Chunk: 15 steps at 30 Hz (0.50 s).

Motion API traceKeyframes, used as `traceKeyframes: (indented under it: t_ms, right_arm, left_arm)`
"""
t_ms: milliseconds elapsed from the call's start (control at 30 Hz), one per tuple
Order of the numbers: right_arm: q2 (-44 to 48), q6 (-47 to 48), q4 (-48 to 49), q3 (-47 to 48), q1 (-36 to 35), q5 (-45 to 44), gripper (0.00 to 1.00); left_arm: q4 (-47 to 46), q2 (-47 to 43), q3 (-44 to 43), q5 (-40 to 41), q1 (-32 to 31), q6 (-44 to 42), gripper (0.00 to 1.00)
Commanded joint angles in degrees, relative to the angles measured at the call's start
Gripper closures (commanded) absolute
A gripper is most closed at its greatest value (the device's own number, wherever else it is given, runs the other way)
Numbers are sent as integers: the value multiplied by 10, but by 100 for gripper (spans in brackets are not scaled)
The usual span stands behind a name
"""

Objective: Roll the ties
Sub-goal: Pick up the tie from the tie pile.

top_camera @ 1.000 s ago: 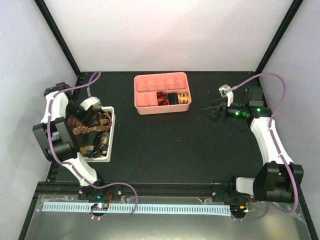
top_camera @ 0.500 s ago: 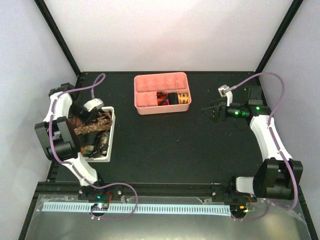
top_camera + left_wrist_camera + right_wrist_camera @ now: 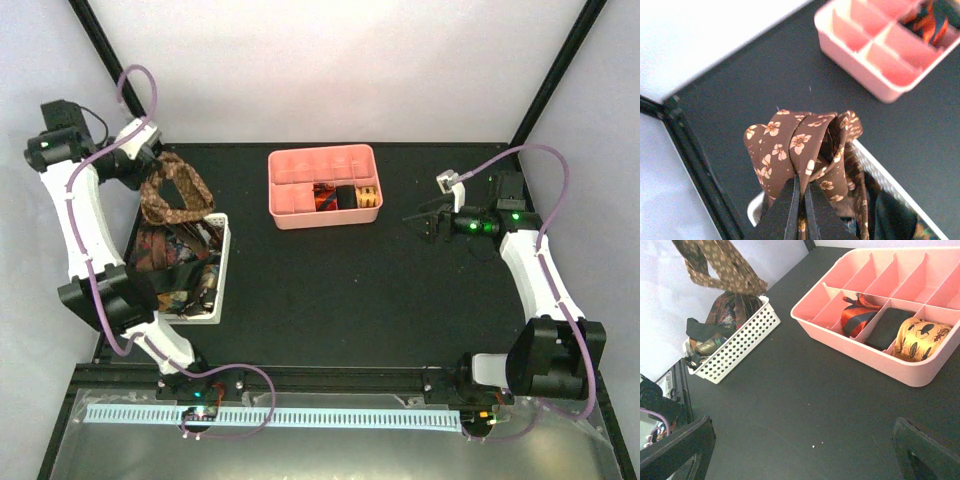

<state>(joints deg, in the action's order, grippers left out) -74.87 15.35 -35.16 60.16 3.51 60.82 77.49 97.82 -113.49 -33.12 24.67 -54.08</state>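
Note:
My left gripper (image 3: 148, 172) (image 3: 801, 182) is shut on a folded loop of the brown tie (image 3: 176, 196) (image 3: 790, 145) with a small flower print. It holds the tie up above the far end of the white basket (image 3: 222, 270), and the tie's lower part trails into the basket. The right wrist view shows the same brown tie (image 3: 720, 265) hanging at top left. More ties (image 3: 172, 272) (image 3: 727, 310) lie bunched in the basket. My right gripper (image 3: 420, 222) (image 3: 805, 450) hovers open over bare mat, right of the tray, with nothing between its fingers.
The pink tray (image 3: 290, 205) (image 3: 865, 360) stands at the back middle. Its front row holds a rolled red-orange tie (image 3: 857, 315), a black one (image 3: 887, 327) and a gold one (image 3: 920, 337). A black frame post (image 3: 695, 160) runs along the table's left edge.
My left gripper shut on the brown tie in the basket, then rose up and back to the far left, pulling the tie out. The right arm has not moved.

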Motion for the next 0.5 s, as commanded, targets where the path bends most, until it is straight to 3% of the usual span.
traceKeyframes:
  t_ms: [0, 300, 467]
  right_arm:
    - [8, 7, 0, 16, 1, 16, 0]
    - [11, 6, 0, 17, 1, 20, 0]
    - [10, 4, 0, 17, 1, 25, 0]
  left_arm:
    - [32, -17, -94, -101, 3, 78, 98]
    - [-112, -106, -103, -227, -5, 253, 98]
    - [-108, -137, -80, -271, -82, 279, 98]
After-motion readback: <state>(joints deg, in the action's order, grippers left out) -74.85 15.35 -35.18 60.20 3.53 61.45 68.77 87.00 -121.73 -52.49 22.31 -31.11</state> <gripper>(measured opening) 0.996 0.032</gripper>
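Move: The left gripper already holds the brown flowered tie in shut fingers. From it, the clear table in front of the pink box lies about 15 cm back, 34 cm right and 30 cm below. The basket with the tie pile is some 13 cm back, about level sideways and 24 cm below; the pink box is roughly 6 cm ahead, 34 cm right and 28 cm below. From the idle right gripper, that clear table lies about 8 cm back, 22 cm left and 24 cm down. Keep the left fingers shut on the brown flowered tie and lift it higher over the tie basket, about 16 cm up. From early in the lift, carry it right as well, some 8 cm, drawing back slightly late on. Meanwhile tilt the wrist some 30 degrees so the downward-pointing fingers swing up and out to the right. ##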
